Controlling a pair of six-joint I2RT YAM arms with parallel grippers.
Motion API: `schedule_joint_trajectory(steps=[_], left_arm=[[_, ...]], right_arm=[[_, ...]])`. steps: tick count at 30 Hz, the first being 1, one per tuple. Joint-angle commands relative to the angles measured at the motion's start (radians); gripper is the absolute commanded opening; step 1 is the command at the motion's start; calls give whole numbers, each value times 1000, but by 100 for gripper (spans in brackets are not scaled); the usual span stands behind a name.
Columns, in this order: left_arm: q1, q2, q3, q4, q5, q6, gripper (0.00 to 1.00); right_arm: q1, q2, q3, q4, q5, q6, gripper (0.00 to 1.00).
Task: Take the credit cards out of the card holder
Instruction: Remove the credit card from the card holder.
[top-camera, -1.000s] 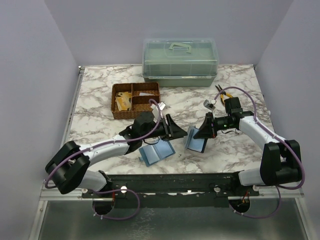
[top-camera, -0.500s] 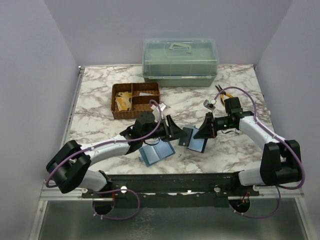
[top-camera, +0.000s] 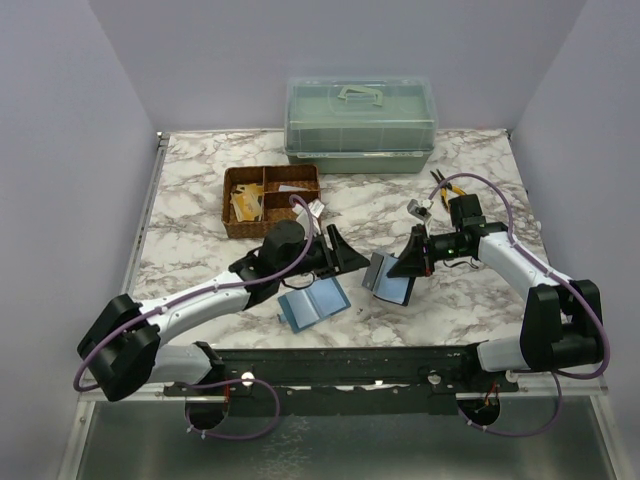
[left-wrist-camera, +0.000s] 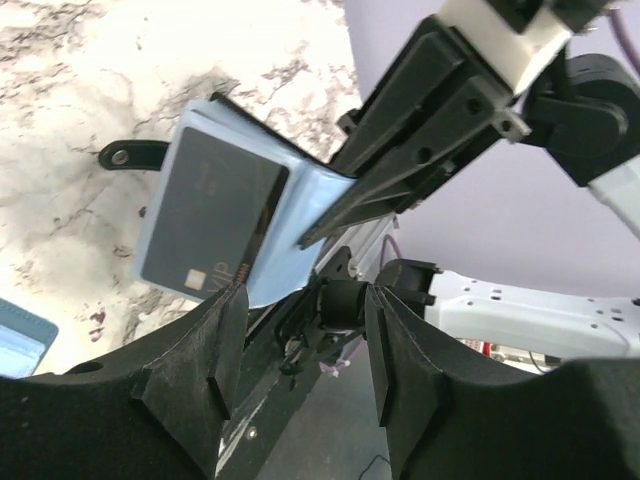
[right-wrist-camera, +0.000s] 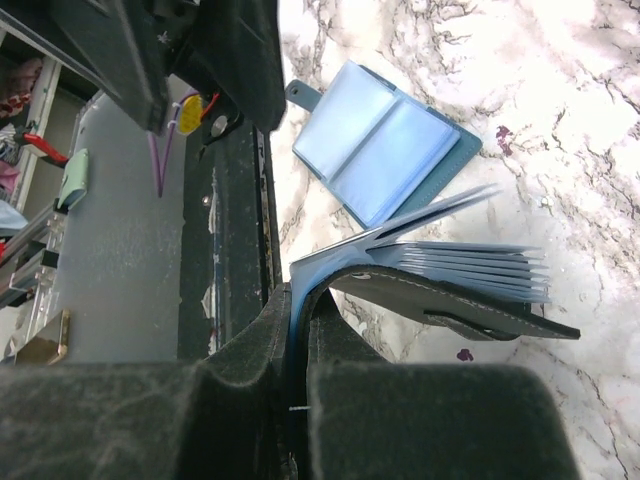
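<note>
The black card holder (top-camera: 392, 280) hangs open just above the table at centre, its blue-grey sleeves (right-wrist-camera: 480, 265) fanned out. My right gripper (top-camera: 414, 262) is shut on one flap of it (right-wrist-camera: 298, 330). A dark credit card (left-wrist-camera: 210, 215) with a gold chip lies against the holder's blue-grey inside, and the snap tab (left-wrist-camera: 130, 155) sticks out. My left gripper (top-camera: 342, 255) stands open just left of the holder, apart from it. Nothing is between its fingers (left-wrist-camera: 190, 370).
A light-blue flat folder (top-camera: 312, 305) lies open on the table below the left gripper. At the back left stands a wicker basket (top-camera: 272, 215) with compartments. A green lidded box (top-camera: 360, 122) is at the back. Yellow-handled pliers (top-camera: 446, 188) lie near the right arm.
My left gripper has opened wider and drawn back to the left, away from the card holder. The dark card now shows at the holder's left side. The right gripper has kept its hold.
</note>
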Motion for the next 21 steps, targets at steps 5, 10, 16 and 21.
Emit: schedule_joint_trajectory(steps=[5,10,16,21], left_arm=[[-5,38,13,-19,-18,82,68],[45,93,-65,166,73,9,81],[60,190,-128,393,164,-116,82],[67,235,-206,547,163,-202,82]], right_arm=[[8,-22,11,-13,-62,-6,0],[8,-19,21,-50,-82,-43,0],[8,-33,18,-54,-104,-49,0],[8,-30,28,-65,-136,-48,0]])
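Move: The left hand hangs above and just left of the open card holder gripped by the right hand; its credit card in the clear pocket is about 5 cm to the left hand's right, 1 cm back and 6 cm below. The right gripper's fingertips are some 11 cm right, 1 cm back and 6 cm lower. The blue holder on the table lies roughly 10 cm left, 3 cm back and 18 cm down. From the right hand, the card is about 6 cm left and 2 cm back, at its height. Downward in two stages, about 6.5 cm in all, the left hand sinks beside the card holder until its fingertips are near the card's height. It nearly pauses after the first 2 cm while the fingers spread clearly wider, edges forward about a centimetre, then drops on, ending with the wrist tipped roughly 10 degrees. The right hand keeps its pinch on the holder, easing back and up by barely a centimetre. ##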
